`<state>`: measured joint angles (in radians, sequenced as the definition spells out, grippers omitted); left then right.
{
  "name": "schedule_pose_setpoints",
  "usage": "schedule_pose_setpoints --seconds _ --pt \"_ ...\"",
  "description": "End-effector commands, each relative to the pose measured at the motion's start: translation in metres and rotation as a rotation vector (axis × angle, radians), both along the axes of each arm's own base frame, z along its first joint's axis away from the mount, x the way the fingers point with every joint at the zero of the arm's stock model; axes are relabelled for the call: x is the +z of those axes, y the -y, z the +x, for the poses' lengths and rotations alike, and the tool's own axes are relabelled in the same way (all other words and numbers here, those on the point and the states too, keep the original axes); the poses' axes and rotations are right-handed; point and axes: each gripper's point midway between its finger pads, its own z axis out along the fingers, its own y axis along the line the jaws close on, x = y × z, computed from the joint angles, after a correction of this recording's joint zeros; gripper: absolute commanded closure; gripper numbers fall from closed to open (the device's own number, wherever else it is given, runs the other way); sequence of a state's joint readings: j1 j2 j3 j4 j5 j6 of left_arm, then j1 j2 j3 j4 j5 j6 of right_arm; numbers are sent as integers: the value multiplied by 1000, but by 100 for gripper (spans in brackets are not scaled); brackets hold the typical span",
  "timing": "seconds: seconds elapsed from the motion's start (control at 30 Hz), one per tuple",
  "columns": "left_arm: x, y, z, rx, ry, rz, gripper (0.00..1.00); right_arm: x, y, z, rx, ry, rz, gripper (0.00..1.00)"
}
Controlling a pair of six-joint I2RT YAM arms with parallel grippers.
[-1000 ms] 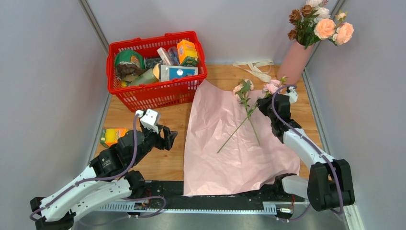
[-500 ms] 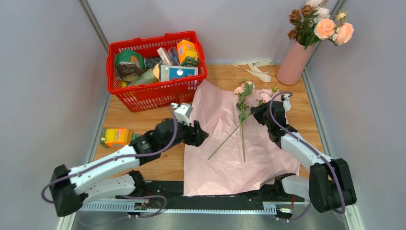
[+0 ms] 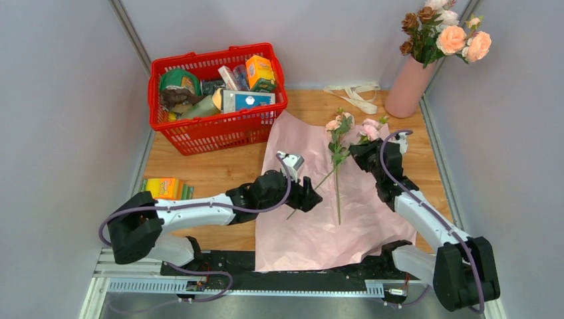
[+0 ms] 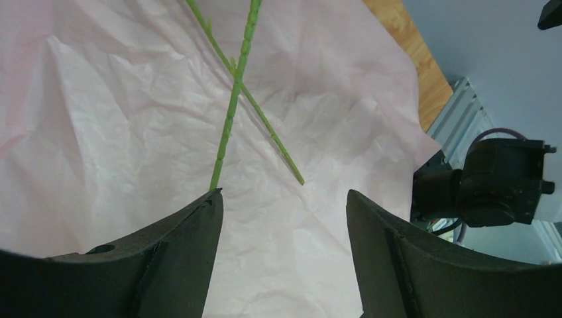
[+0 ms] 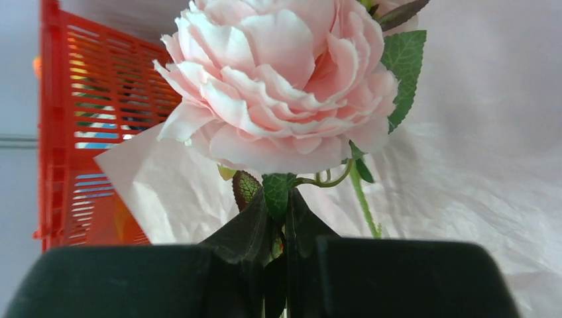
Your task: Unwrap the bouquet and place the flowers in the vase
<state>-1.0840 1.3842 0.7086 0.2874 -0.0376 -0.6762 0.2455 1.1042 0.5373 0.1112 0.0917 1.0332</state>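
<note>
The bouquet is undone: its pink paper lies flat on the table with two flowers crossed on it. One rose lies free, its stem pointing toward me. My right gripper is shut on the other rose just under the bloom, among its leaves. My left gripper hovers open over the paper at the lower ends of the stems; one stem end meets its left fingertip, and nothing lies between the jaws. The salmon vase stands at the back right with several flowers in it.
A red basket full of groceries stands at the back left, close to the paper's corner, and shows in the right wrist view as well. A cream ribbon lies beside the vase. A yellow box sits near the left edge.
My left arm has swung right from beside the yellow box onto the paper, reaching the stem ends with jaws open. The right gripper shifted slightly, turning the held rose's stem.
</note>
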Motion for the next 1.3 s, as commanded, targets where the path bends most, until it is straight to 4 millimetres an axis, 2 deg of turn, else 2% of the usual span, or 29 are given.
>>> schedule_pose_setpoints --seconds 0.0,0.03,0.13,0.17,0.2,0.23,0.27,0.3,0.33,0.37,0.4,0.43,0.47,0.57,0.63,0.7,0.8,0.83,1.03,1.27 --pt "68 -9 14 67 131 -115 24 87 -5 10 58 262 -55 89" --pt "67 -17 17 89 148 -72 24 99 -3 9 63 300 -80 89" --pt "88 -42 22 138 226 -18 24 147 0 7 84 449 -166 89" --pt "87 -51 21 145 226 26 24 169 0 6 93 509 -200 89" --pt "99 -60 24 168 262 26 24 187 2 7 81 548 -225 89" --pt "90 -72 20 168 253 91 24 201 7 8 63 580 -262 90" --pt "100 -84 21 193 281 91 24 218 11 10 41 615 -296 90" --pt "95 -94 18 197 281 130 24 231 16 13 17 647 -346 90" --pt "105 -106 18 217 312 130 24 248 20 16 -2 689 -401 91" --pt "100 -116 16 227 311 170 24 263 25 18 -24 728 -452 91" --pt "105 -132 15 249 332 194 24 277 30 21 -54 769 -514 91" --pt "109 -140 15 264 345 206 24 288 33 24 -75 814 -560 92" --pt "113 -157 14 299 358 231 24 310 40 23 -108 914 -625 92" --pt "134 -190 9 360 404 226 23 339 52 30 -153 1067 -840 94" --pt "140 -205 6 379 433 221 23 356 65 41 -171 1086 -916 94" --pt "145 -216 2 382 459 207 22 375 83 48 -221 1084 -969 94" --pt "137 -231 0 405 470 242 22 397 108 55 -289 1080 -1014 94" --pt "137 -234 0 411 473 240 22 406 122 57 -321 1070 -1032 94" --pt "136 -236 -4 398 474 224 22 449 143 57 -390 1131 -1110 94" --pt "131 -232 -6 372 455 233 22 469 157 62 -473 1159 -1185 95"
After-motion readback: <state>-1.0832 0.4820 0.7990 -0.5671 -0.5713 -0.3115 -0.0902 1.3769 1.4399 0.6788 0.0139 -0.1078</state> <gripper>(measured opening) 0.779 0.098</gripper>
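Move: From the right gripper, which already holds the pink rose by its upper stem, the pink vase stands about 19 cm ahead and 17 cm to the right, its middle roughly level with the hand. The flowers already in the vase are some 28 cm above the hand, 18 cm ahead and 20 cm right. On the paper 11 cm below, the remaining rose centres 2 cm ahead and 4 cm left. The vase lies about 35 cm ahead and 31 cm right of the left gripper. Keep the right fingers shut on the pink rose and raise it steeply, some 45 cm, tipping the fingers from sloping down to pointing forward and up and rolling the hand's left side down; partway up, swing right and somewhat forward towards the vase. Meanwhile draw the open, empty left gripper about 23 cm left and 13 cm up, away from the stems. ##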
